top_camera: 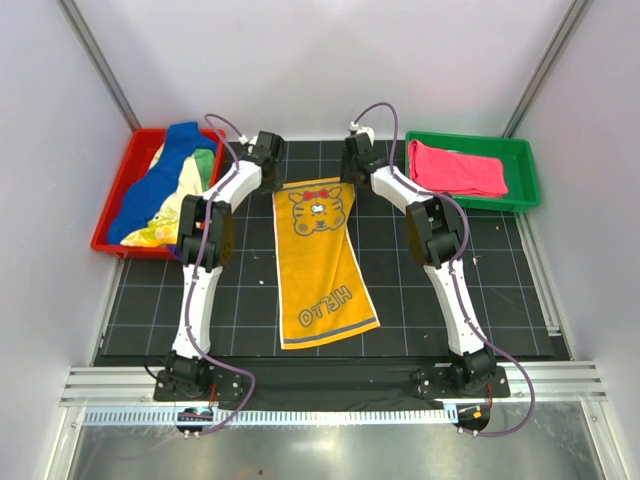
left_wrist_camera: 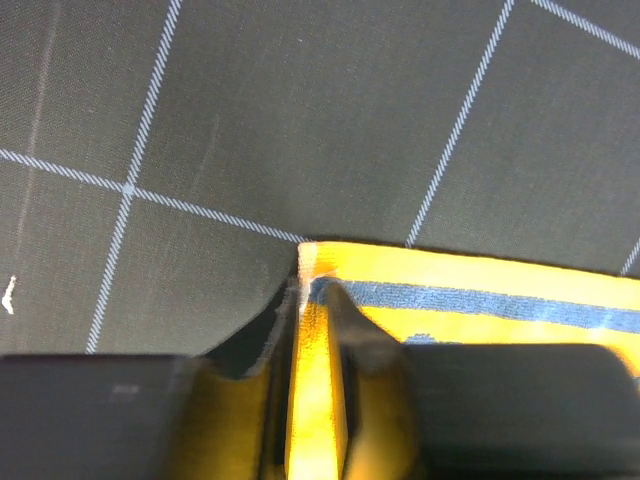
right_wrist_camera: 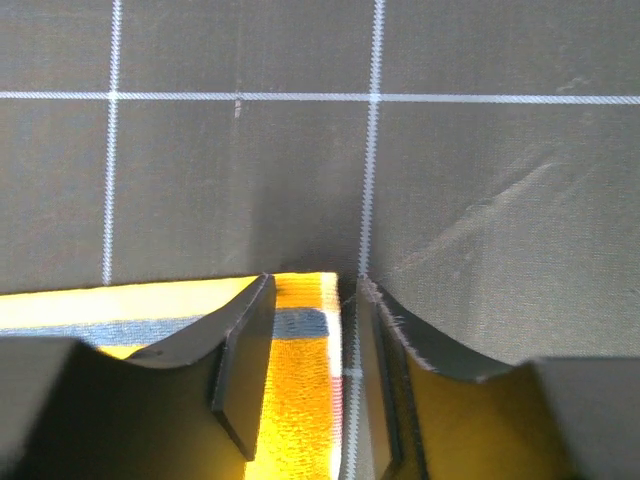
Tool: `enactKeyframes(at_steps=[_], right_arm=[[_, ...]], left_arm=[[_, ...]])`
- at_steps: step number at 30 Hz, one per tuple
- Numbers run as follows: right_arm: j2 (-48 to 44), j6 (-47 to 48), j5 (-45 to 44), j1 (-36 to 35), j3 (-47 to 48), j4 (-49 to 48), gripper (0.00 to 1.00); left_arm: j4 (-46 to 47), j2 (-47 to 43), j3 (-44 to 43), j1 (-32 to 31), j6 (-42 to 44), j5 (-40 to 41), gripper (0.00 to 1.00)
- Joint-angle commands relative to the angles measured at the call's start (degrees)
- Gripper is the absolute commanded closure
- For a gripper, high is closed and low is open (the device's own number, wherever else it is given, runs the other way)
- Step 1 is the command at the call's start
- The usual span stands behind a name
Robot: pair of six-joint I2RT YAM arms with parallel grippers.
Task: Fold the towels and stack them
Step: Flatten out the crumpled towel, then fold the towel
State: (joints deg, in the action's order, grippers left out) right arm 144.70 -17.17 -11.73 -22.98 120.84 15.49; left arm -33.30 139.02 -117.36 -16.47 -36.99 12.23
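The orange-yellow tiger towel [top_camera: 322, 262] lies flat and lengthwise on the black gridded mat [top_camera: 480, 290]. My left gripper [top_camera: 273, 172] is at its far left corner. In the left wrist view the left gripper [left_wrist_camera: 312, 292] is shut on that corner of the towel [left_wrist_camera: 480, 275], with yellow cloth filling the narrow gap. My right gripper [top_camera: 352, 170] is at the far right corner. In the right wrist view the right gripper [right_wrist_camera: 315, 290] stands open astride the towel's corner [right_wrist_camera: 300, 380], and a strip of mat shows beside the right finger [right_wrist_camera: 385, 340].
A red tray [top_camera: 112, 205] at the back left holds several crumpled towels, among them a dark blue one [top_camera: 150, 190], a green one and a yellow one. A green tray [top_camera: 525, 170] at the back right holds a folded pink-red towel [top_camera: 455, 168]. White walls close in the sides.
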Motion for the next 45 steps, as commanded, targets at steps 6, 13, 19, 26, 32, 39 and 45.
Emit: enactKeyframes(at_steps=[6,13,19,26,32,39,45], right_arm=[[0.84,0.29,4.61,0.04,3.27,3.76,0.76],[-1.26,1.08,3.29,0.13,2.30,3.32,0.92],[-7.23,1.61,3.03,0.04,-1.56,-2.21,0.93],[-12.60,2.23,2.58,0.04,-6.22,-11.35,0.92],[-13.13,2.84,3.55,0.04,-4.91,-14.87,0.92],[-11.82,3.90,4.17,0.04,-2.10,-16.63,0.91],[-11.64,3.98,4.43,0.04,-0.95,-16.45,0.91]], left_arm=[[-2.12,0.20,-1.46,-0.05,2.89,2.01,0.97],[0.60,-0.59,-1.82,-0.05,5.61,2.18,1.00],[4.03,-4.45,-1.73,1.09,7.55,2.89,1.00],[6.66,-10.26,0.37,1.44,10.27,4.64,1.00],[8.51,-11.49,0.11,3.46,10.71,3.33,1.00],[12.20,-11.67,-0.67,5.30,11.77,0.44,1.00],[14.04,-11.40,-2.35,5.57,12.91,-2.38,1.00]])
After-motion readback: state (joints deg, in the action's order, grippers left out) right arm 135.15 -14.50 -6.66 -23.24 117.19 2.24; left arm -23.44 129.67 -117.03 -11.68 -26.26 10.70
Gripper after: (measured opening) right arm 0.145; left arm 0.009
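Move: The left fingers, nearly shut, straddle the yellow towel's far left corner, which sits about 1 cm ahead of and 1 cm below them. The half-open right fingers straddle its far right corner, level sideways, roughly 1 cm ahead and 1 cm below. The middle of the red bin is some 24 cm left of the left hand and 2 cm back. The middle of the green bin is about 26 cm right of the right hand and 2 cm ahead. Both hands pinch shut on the towel's far corners, the right easing about 1 cm left as it closes. They pause, then lift together about 12 cm; the left also goes some 4 cm forward and 4 cm left towards the red bin, the right only 2 to 3 cm each way. Both wrists tip the fingertips up and forward by nearly 20 degrees, keeping their grip. ##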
